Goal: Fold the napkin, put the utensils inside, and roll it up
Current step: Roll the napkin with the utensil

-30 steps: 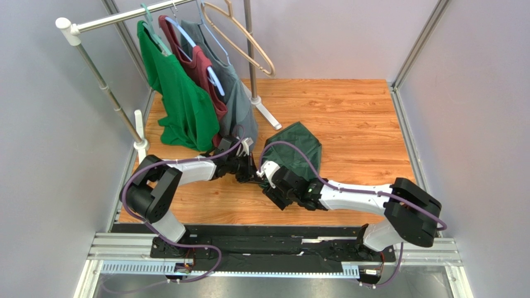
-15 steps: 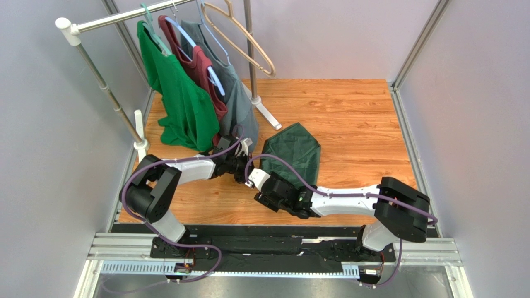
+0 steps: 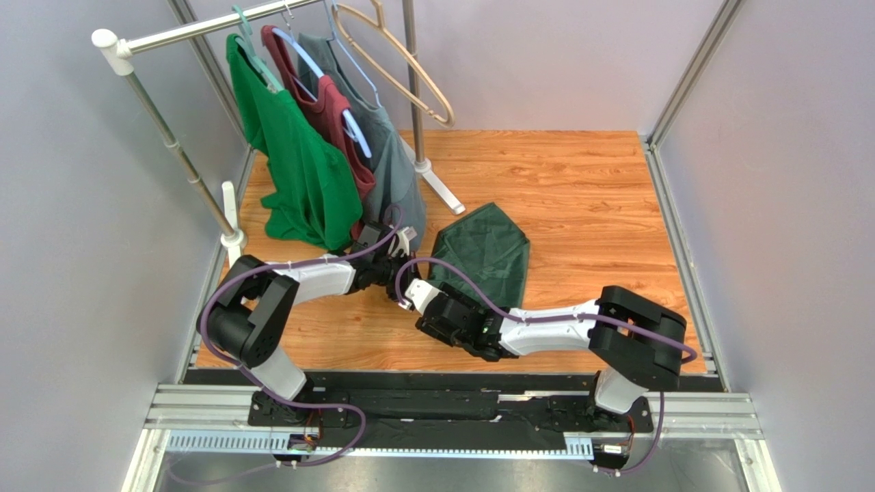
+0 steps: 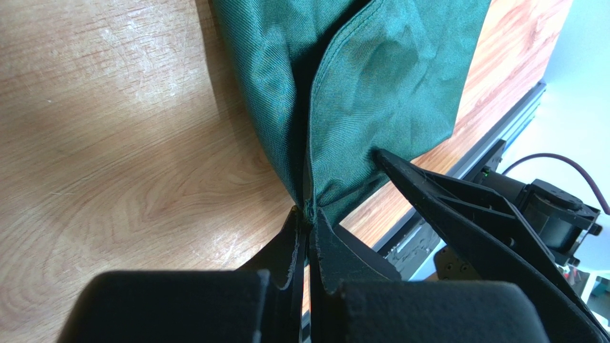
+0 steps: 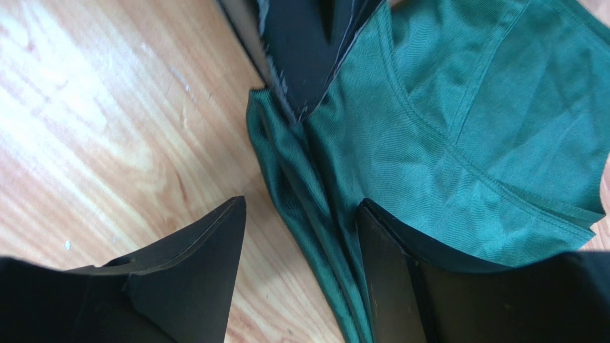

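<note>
The dark green napkin (image 3: 483, 249) lies folded and rumpled on the wooden table, right of centre. My left gripper (image 3: 395, 285) is at its near left corner. In the left wrist view this gripper (image 4: 309, 211) is shut on that corner of the napkin (image 4: 372, 78), which fans out beyond it. My right gripper (image 3: 406, 297) is close beside it and open. In the right wrist view its jaws (image 5: 302, 207) straddle a bunched edge of the napkin (image 5: 458, 107), with the left gripper's fingers (image 5: 308, 43) just ahead. The utensils are out of view.
A clothes rack (image 3: 169, 144) stands at the back left with a bright green shirt (image 3: 298, 164), a maroon one (image 3: 334, 118) and a grey-green one (image 3: 390, 154), plus an empty wooden hanger (image 3: 406, 67). The rack's foot (image 3: 442, 190) lies near the napkin. Walls close in the table.
My right arm has shifted slightly left, keeping its open gripper close beside the left gripper at the napkin's corner. The left gripper has stayed shut in place.
</note>
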Controlling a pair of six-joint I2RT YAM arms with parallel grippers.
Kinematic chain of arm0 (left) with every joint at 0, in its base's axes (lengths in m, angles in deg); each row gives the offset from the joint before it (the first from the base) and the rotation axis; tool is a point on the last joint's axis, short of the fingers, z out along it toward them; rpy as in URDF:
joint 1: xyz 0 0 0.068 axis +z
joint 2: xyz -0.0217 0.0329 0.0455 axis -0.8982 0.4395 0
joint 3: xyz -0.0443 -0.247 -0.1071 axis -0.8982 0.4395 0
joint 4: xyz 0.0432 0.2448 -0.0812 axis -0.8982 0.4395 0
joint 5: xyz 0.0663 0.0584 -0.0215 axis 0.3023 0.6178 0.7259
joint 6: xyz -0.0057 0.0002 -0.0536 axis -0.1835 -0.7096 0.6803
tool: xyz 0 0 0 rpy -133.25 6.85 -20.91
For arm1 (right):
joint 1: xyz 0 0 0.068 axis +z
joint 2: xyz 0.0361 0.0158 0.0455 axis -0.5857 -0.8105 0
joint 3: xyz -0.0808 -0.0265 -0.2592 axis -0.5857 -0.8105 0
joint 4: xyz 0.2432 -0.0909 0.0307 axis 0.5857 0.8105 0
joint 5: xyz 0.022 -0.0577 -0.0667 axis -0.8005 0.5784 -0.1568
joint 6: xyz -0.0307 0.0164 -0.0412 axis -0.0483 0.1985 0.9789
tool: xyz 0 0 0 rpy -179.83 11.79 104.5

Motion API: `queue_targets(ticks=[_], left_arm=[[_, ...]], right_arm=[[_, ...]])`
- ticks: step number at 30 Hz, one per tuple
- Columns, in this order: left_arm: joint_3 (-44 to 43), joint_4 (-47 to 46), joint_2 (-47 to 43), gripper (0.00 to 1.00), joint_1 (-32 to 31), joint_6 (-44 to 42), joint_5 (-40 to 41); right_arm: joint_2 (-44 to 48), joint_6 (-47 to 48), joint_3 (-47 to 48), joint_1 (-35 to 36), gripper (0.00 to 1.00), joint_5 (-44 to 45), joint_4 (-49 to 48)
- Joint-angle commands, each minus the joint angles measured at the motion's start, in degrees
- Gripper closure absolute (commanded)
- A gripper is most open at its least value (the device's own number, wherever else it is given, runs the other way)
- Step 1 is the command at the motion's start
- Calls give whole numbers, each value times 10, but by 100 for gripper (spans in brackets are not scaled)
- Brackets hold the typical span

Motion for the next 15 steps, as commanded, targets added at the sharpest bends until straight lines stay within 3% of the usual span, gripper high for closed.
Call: queue_targets(ticks=[1,7,11,15], left_arm=[[-19,3,-5,100,4,-12,-15],[-18,-1,-4,100,7,-10,-21],[-17,-1,-3,100,10,-8,-22],[-16,-6,-4,100,11,-8,-23]], right_arm=[[-26,1,16,0,38,29,-41],[-56,-16,27,-3,44,46,-37],[-63,-31,36,-5,59,57,-1],[-60,-48,37,-5,67,63,27]])
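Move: The napkin's rolled near-left edge lies about 2 cm ahead of the right hand, 1 cm left and just below its open fingers. The left gripper's tips, pinching that roll's end, are some 3 cm ahead and 3 cm left; the flat napkin body centres roughly 8 cm ahead, 6 cm right. From the left hand, the part of the roll the right goes for is about 3 cm right, 1 cm back and slightly below. Right hand eases about 2 cm forward and left, fingers closing partway around the rolled edge; left keeps pinching. ##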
